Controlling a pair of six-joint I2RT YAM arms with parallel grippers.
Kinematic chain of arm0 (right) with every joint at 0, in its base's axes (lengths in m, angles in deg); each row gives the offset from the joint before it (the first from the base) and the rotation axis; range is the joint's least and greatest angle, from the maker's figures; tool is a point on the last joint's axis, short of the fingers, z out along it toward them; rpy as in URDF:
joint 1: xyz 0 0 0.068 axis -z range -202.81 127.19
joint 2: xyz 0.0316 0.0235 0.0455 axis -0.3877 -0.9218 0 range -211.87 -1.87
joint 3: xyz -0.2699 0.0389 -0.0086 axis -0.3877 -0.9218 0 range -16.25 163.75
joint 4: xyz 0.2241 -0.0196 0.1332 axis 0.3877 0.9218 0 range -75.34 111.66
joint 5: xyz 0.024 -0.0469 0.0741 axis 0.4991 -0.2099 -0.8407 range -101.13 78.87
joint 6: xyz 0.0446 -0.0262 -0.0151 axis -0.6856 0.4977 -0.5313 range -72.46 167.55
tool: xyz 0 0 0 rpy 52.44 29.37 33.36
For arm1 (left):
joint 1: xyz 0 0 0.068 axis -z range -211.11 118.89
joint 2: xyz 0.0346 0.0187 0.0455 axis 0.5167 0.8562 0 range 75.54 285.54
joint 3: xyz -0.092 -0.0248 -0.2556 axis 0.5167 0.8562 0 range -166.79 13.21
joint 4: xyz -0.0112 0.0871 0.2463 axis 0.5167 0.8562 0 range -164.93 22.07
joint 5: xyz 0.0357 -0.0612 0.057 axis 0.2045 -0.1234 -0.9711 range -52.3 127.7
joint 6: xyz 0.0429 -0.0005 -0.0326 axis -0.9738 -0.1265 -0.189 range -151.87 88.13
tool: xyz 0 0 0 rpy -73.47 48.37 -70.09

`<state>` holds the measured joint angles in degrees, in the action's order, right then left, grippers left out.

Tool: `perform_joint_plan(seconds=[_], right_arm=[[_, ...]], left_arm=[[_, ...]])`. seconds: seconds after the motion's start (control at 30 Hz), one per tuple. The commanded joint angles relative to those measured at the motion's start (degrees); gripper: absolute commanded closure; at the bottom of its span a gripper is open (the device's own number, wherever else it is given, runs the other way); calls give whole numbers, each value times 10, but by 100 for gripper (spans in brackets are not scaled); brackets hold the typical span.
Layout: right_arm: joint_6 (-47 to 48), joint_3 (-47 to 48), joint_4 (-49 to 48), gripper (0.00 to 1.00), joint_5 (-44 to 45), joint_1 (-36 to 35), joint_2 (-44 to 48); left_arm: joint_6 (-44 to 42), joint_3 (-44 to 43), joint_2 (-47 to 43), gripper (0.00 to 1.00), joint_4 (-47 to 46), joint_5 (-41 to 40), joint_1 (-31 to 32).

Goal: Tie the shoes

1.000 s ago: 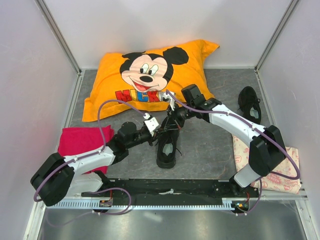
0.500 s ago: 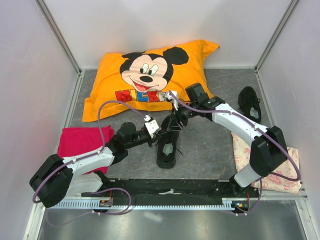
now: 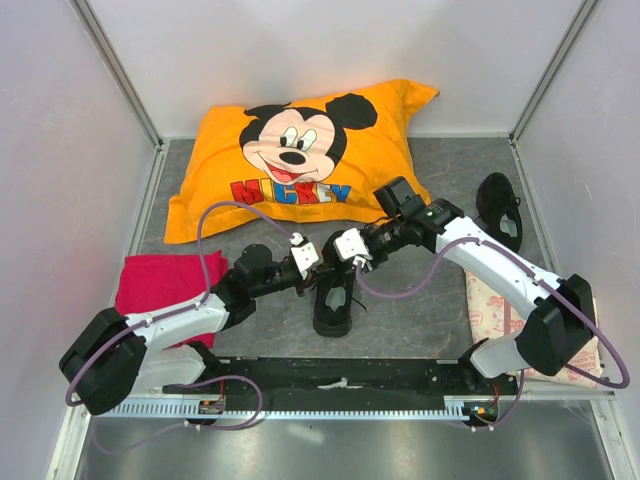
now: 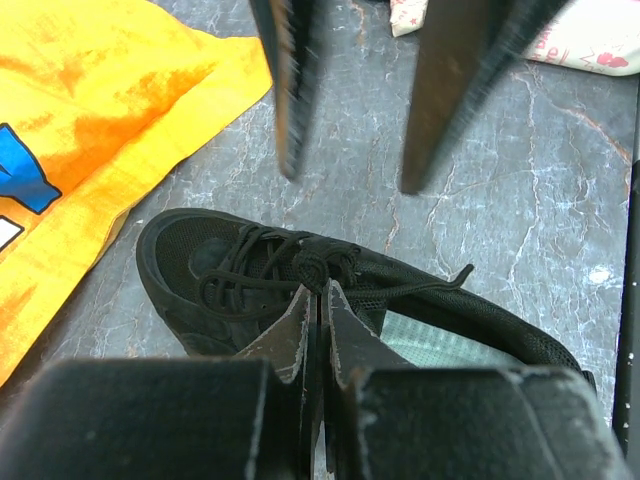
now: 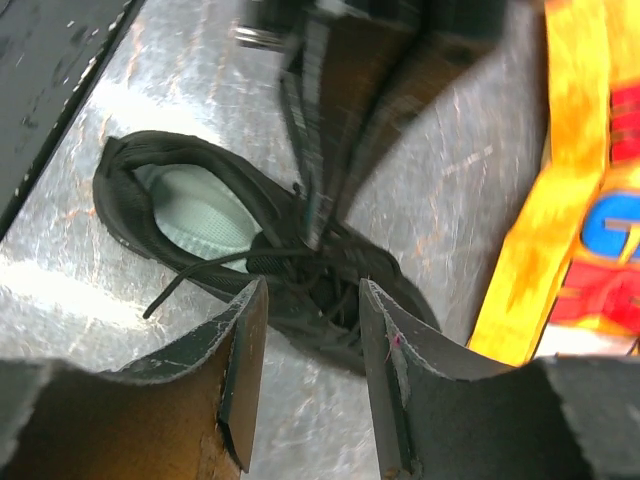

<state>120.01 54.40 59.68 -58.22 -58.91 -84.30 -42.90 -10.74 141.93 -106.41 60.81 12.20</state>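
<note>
One black shoe lies in the middle of the table, toe toward the pillow, its pale insole showing. Its thin laces bunch in a knot, and a loose lace end trails over the collar. My left gripper is shut with its tips pinched at that knot. My right gripper hovers just above the same shoe, jaws open with nothing between them. Its fingers hang beyond the knot in the left wrist view. The second shoe rests at the back right.
An orange Mickey Mouse pillow fills the back of the table. A red cloth lies at the left and a pale printed cloth at the right. A black rail runs along the near edge. Walls close in three sides.
My right gripper has opened and let go of the lace, and its wrist has turned over the shoe. The left gripper stays shut in place.
</note>
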Motion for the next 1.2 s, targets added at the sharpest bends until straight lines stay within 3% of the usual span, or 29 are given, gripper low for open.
perform_joint_plan(seconds=[0.0, 0.8, 1.17], right_arm=[[97, 21, 31, 51, -27, -17, -15], [159, 44, 30, 62, 36, -56, -49], [176, 37, 17, 75, 51, -62, -50]], left_arm=[[-23, -13, 5, 98, -7, 19, -2], [-29, -24, 20, 99, -4, 33, -2], [-29, -26, 22, 98, -2, 34, -2]])
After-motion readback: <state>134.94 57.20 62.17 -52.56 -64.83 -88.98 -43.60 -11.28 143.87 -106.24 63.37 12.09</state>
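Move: The bunched lace loop, still pinched in the left fingertips, lies about 3 cm left of the right hand, 1 cm back and 2 cm below. The shoe's middle is some 4 cm back from the right hand, 2 cm to its left and 8 cm down. The loose lace end trails about 7 cm back, 2 cm right and 5 cm below. For the left hand, the loop sits right at the finger pads. The lace loop in the left fingers is closed in on by the half-open right hand, which goes left and down towards it, about 3 cm in all, easing into place while turning counter-clockwise and tipping, some 15 degrees. The right fingers narrow to about half their gap around the left fingertips without shutting. The left hand keeps its pinch and sinks just under 1 cm. ##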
